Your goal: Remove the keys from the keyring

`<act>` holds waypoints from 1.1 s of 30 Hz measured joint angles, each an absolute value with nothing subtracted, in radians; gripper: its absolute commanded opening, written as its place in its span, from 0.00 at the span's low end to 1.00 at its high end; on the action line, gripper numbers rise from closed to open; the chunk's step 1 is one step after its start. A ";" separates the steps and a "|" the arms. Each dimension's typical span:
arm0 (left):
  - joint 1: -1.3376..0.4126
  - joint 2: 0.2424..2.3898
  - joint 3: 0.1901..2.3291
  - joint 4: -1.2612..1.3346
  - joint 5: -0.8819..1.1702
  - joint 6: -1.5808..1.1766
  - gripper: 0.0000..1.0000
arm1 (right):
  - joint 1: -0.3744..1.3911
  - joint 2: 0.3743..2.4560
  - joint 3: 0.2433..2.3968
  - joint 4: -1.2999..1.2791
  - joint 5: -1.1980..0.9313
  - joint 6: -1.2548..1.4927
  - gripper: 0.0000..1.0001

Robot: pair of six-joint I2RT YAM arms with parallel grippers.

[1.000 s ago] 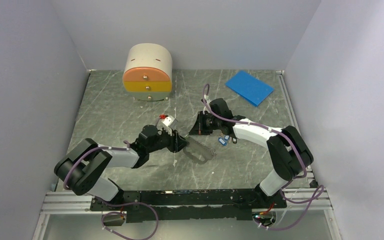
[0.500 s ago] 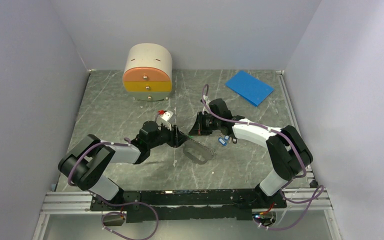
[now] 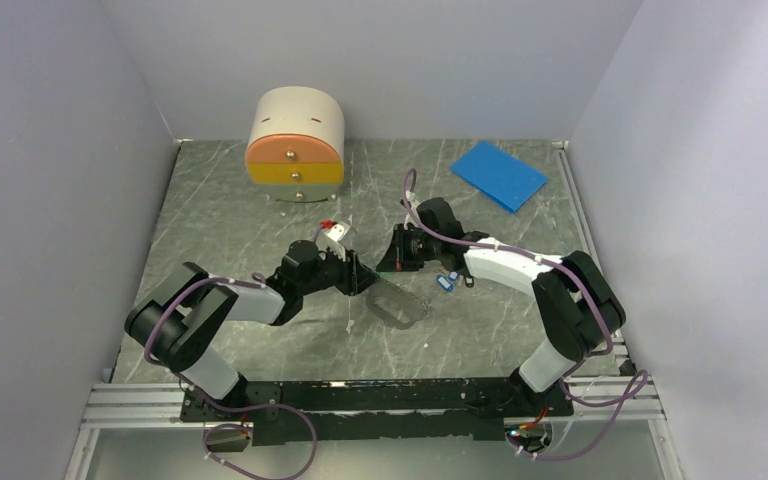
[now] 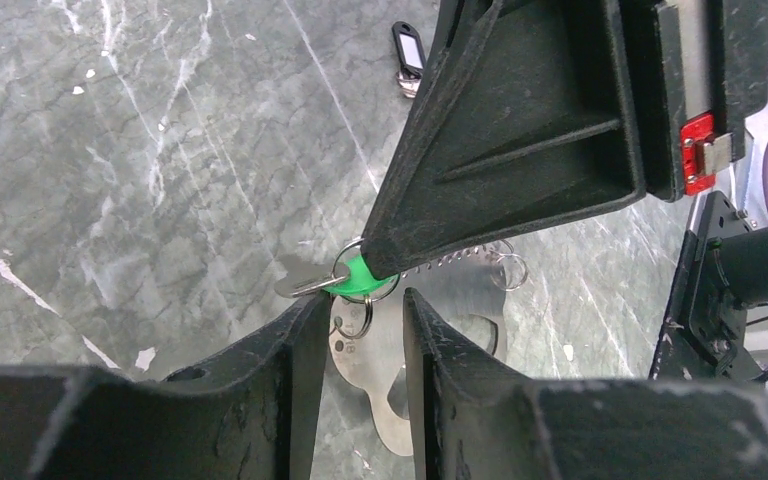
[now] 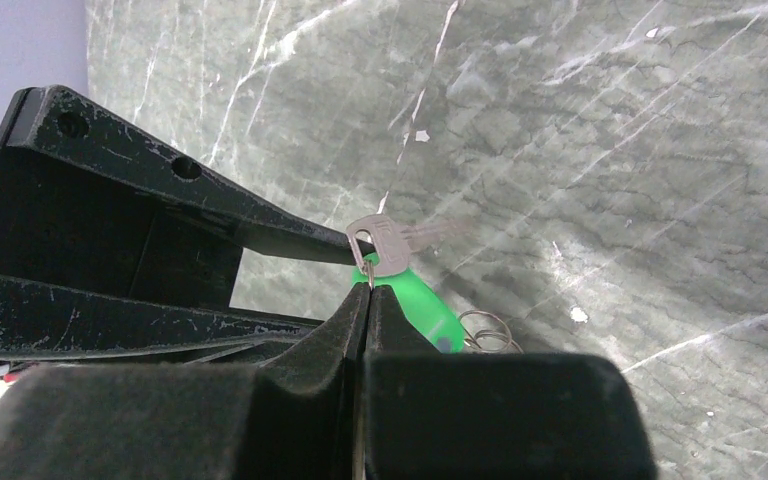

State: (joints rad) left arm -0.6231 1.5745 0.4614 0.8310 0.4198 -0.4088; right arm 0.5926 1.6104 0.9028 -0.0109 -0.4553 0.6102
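The keys, a bright green tag (image 4: 360, 279) with a silvery key (image 4: 303, 286), hang just above the table between both grippers. My right gripper (image 5: 368, 283) is shut, pinching the small split ring (image 5: 369, 268) at the key's (image 5: 392, 243) head, with the green tag (image 5: 422, 310) beside its fingers. My left gripper (image 4: 364, 302) is open right below the tag, one fingertip (image 4: 312, 308) touching the key. A flat silvery plate (image 4: 415, 395) and a small ring show through its gap. From above the plate lies on the table just in front of both grippers.
Small blue tags (image 3: 447, 281) lie beside the right arm, and a black tag (image 4: 407, 44) lies farther off. A drawer box (image 3: 295, 146) stands at the back left. A blue sheet (image 3: 498, 174) lies at the back right.
My left gripper has moved away from the near edge, closer to the right gripper. The plate on the table has not moved. The right arm has not moved.
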 measured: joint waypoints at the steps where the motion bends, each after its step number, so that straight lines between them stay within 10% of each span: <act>1: -0.623 1.576 0.463 0.831 0.424 -0.409 0.32 | 0.593 1.610 0.903 -0.011 -0.455 0.610 0.00; 10: -0.617 1.577 0.466 0.822 0.439 -0.406 0.03 | 0.591 1.610 0.904 -0.010 -0.450 0.610 0.00; 33: -0.617 1.436 0.395 0.854 0.494 -0.326 0.03 | 0.587 1.603 0.904 -0.051 -0.456 0.606 0.00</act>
State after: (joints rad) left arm -0.6167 1.4357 0.3946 0.8539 0.4938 -0.3264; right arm 0.5873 1.6028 0.9043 -0.0509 -0.4561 0.6060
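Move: Between the left hand's open fingertips hangs a small metal ring, about 1 cm to the hand's right and at its height. The green tag sits some 2 cm to the hand's right and 1 cm below it. The metal plate with the coiled edge is roughly 6 cm right, 4 cm back and 5 cm below, and the blue-tagged keys lie about 17 cm right, straight across and 8 cm below. From the right hand, already pinching the bunch, the small ring is about 1 cm to the left. Closing from less than half open, the left fingers pinch the small ring next to the right fingertips. The left hand then draws it up about 3 cm and back towards the base about 2 cm, the wrist turning some 10 degrees, while the right hand keeps its shut grip on the bunch and stays nearly in place. ##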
